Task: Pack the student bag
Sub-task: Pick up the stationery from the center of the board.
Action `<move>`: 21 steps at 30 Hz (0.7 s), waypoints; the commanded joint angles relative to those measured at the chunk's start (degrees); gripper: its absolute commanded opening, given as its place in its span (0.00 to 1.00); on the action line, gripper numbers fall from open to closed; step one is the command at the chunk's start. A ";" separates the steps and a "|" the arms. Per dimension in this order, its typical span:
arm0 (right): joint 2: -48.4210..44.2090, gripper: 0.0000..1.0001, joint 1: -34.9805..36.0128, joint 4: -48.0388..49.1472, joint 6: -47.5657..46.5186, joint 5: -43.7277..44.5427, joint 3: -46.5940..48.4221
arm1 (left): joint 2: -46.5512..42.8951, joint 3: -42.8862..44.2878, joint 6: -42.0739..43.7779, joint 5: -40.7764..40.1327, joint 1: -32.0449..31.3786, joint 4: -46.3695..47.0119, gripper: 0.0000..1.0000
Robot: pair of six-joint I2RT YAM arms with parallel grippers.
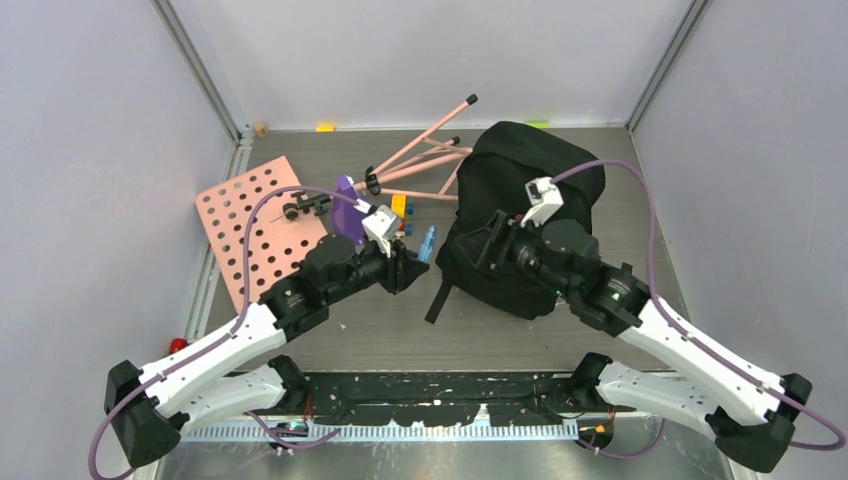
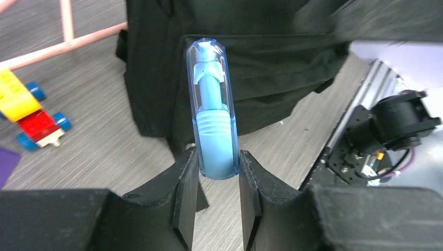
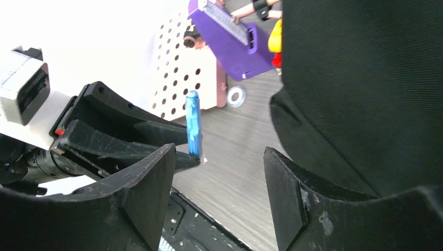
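Note:
The student bag (image 1: 520,200) is a big black backpack lying on the table right of centre. My left gripper (image 1: 413,266) hovers just left of it, shut on the lower end of a blue pen with a clear cap (image 2: 213,110). The pen points toward the bag (image 2: 251,57), its base pinched at my left gripper (image 2: 218,167). My right gripper (image 1: 487,240) moves over the bag's left side. In the right wrist view that gripper (image 3: 219,157) stands open with nothing between its fingers, the bag (image 3: 365,89) beside its right finger and the pen (image 3: 194,123) ahead.
A pink pegboard (image 1: 255,225) lies at the left. Pink rods (image 1: 420,155), a purple piece (image 1: 347,205) and a small brick car (image 2: 31,112) sit behind the left arm. A metal washer (image 3: 236,96) lies near the pegboard. Grey walls close in the table.

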 commanded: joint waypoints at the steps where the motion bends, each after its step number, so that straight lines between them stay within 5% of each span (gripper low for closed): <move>1: 3.37 0.69 1.81 12.92 5.67 -3.81 -0.57 | 0.69 -0.27 -2.28 5.55 -1.50 8.55 0.11; 12: 10.24 0.56 3.53 15.60 6.24 -1.86 -0.71 | 2.32 -0.55 -2.91 6.44 -3.30 12.46 0.11; 14: 10.65 0.44 3.54 15.46 6.14 -1.27 -0.71 | 2.31 -0.71 -3.14 6.45 -3.35 12.92 0.11; 17: 10.56 0.14 3.54 15.91 5.79 -1.26 -0.82 | 2.88 -0.54 -3.15 6.30 -3.34 12.43 0.13; 18: 10.48 0.08 3.54 15.93 5.14 -1.25 -0.78 | 3.14 -0.49 -3.09 6.40 -3.34 12.29 0.22; 21: 8.72 0.01 3.54 13.95 2.60 0.81 0.39 | 3.41 0.35 -0.46 6.14 -3.34 10.20 0.77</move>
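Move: The blue stationery stands up out of the left fingers, its middle about 3 cm above and 2 cm ahead of that hand. The open right gripper, where it is being taken, is level ahead/back, roughly 9 cm to the right and 7 cm higher. From the right hand, the stationery lies about 9 cm left, 2 cm ahead and 4 cm below; the backpack is 16 cm ahead, 10 cm right, 24 cm below. The toy car is some 18 cm ahead of the left hand, 5 cm left, 22 cm below. The right fingers close on the upper part of the blue stationery and pinch it after the hand has travelled about 6 cm left and a little down towards the left gripper. The left hand, still gripping the lower end, brings it about 4 cm right, somewhat back and up, turning slightly clockwise, then opens its fingers and lets go at the very end. ##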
